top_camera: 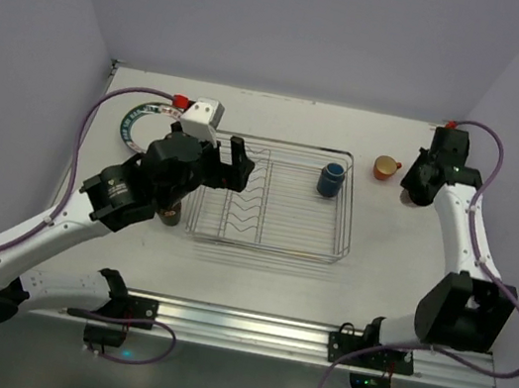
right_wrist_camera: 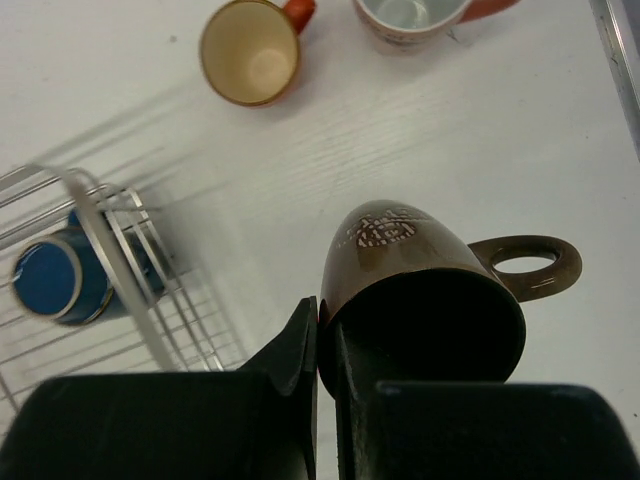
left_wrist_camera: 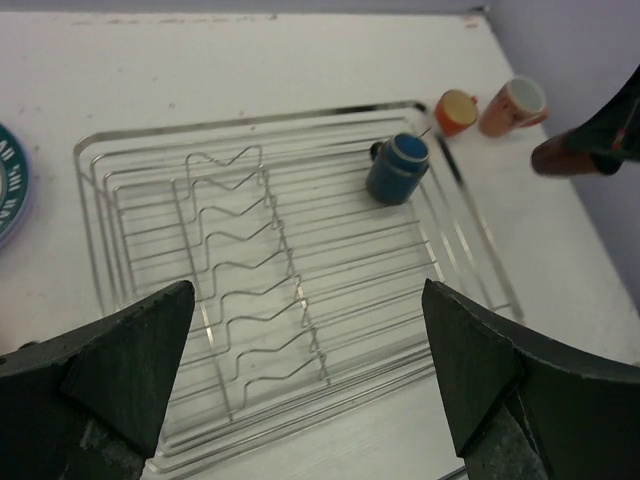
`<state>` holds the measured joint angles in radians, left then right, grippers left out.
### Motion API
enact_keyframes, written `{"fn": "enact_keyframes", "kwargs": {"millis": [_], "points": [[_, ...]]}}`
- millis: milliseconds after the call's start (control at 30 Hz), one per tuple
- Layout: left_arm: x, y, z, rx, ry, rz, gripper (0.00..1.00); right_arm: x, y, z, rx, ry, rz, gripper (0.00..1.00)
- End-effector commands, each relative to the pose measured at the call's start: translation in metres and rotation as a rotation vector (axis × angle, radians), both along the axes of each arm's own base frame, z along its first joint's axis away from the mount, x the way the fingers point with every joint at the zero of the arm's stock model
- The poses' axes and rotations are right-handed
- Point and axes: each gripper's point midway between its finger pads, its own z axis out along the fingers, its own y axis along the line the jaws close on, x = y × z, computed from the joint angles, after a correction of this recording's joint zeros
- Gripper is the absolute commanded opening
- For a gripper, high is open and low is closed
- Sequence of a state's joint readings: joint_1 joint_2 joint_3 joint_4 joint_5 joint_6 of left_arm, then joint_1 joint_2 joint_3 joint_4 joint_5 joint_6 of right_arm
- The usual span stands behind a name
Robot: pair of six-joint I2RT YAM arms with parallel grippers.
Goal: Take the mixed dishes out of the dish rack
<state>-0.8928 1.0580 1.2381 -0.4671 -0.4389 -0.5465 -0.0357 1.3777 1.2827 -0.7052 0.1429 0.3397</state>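
The dish rack [top_camera: 341, 231] is a silver wire basket in the middle of the table. The only dish in it is a blue mug [top_camera: 331, 178], upside down in the far right corner. My left gripper [top_camera: 234, 165] hovers over the rack's left end, open, nothing between its fingers [left_wrist_camera: 130, 370]. The left wrist view shows the rack's zigzag dividers [left_wrist_camera: 270, 230] and the blue mug [left_wrist_camera: 397, 168]. My right gripper [right_wrist_camera: 327, 340] is shut on the rim of a maroon mug [right_wrist_camera: 420, 290], above the table to the right of the rack. An orange mug [right_wrist_camera: 250, 50] and a pink mug [right_wrist_camera: 410, 15] stand nearby.
A dark-rimmed plate lies left of the rack, partly under the left arm. A small dark object [top_camera: 172, 213] stands by the rack's left side. The orange mug [top_camera: 385, 167] sits between the rack and my right gripper [top_camera: 417, 187].
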Motion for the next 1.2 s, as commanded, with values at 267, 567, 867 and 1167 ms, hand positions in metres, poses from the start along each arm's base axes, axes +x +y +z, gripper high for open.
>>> {"fn": "enact_keyframes", "kwargs": {"millis": [267, 567, 867, 1167], "points": [[-0.026, 0.066, -0.082, 0.333, 0.070, 0.048, 1.00, 0.042, -0.059, -0.062, -0.041, 0.168, -0.153, 0.00], [-0.027, 0.077, -0.099, 0.387, 0.100, 0.087, 1.00, 0.059, -0.069, -0.108, -0.030, 0.284, -0.175, 0.00], [-0.026, 0.076, -0.099, 0.385, 0.099, 0.082, 1.00, 0.055, -0.069, -0.113, -0.028, 0.296, -0.190, 0.25], [-0.032, 0.052, -0.100, 0.305, 0.136, -0.006, 1.00, 0.052, -0.065, -0.054, -0.025, 0.179, -0.171, 0.44]]}}
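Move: The right hand holds the brown mug by its rim. Its spot on the bare table lies about 5 cm ahead, 8 cm right and 16 cm below. The pink mug stands about 16 cm ahead and 8 cm right, the small orange mug 15 cm ahead and 2 cm left, both 16 cm below; the blue mug in the rack is some 7 cm ahead, 17 cm left, 14 cm below. From the left hand the spot is roughly 15 cm ahead, 50 cm right, 30 cm below. Down about 12 cm, with some 6 cm to the right and 5 cm forward, the right hand lowers the brown mug to the table on the near side of the pink mug, tipping about 20 degrees further down; its fingers then open to nearly half and it starts to rise. The empty, open left hand sinks some 11 cm, drifting left and a little back, rolling its left side up, then waits above the rack's left part. ##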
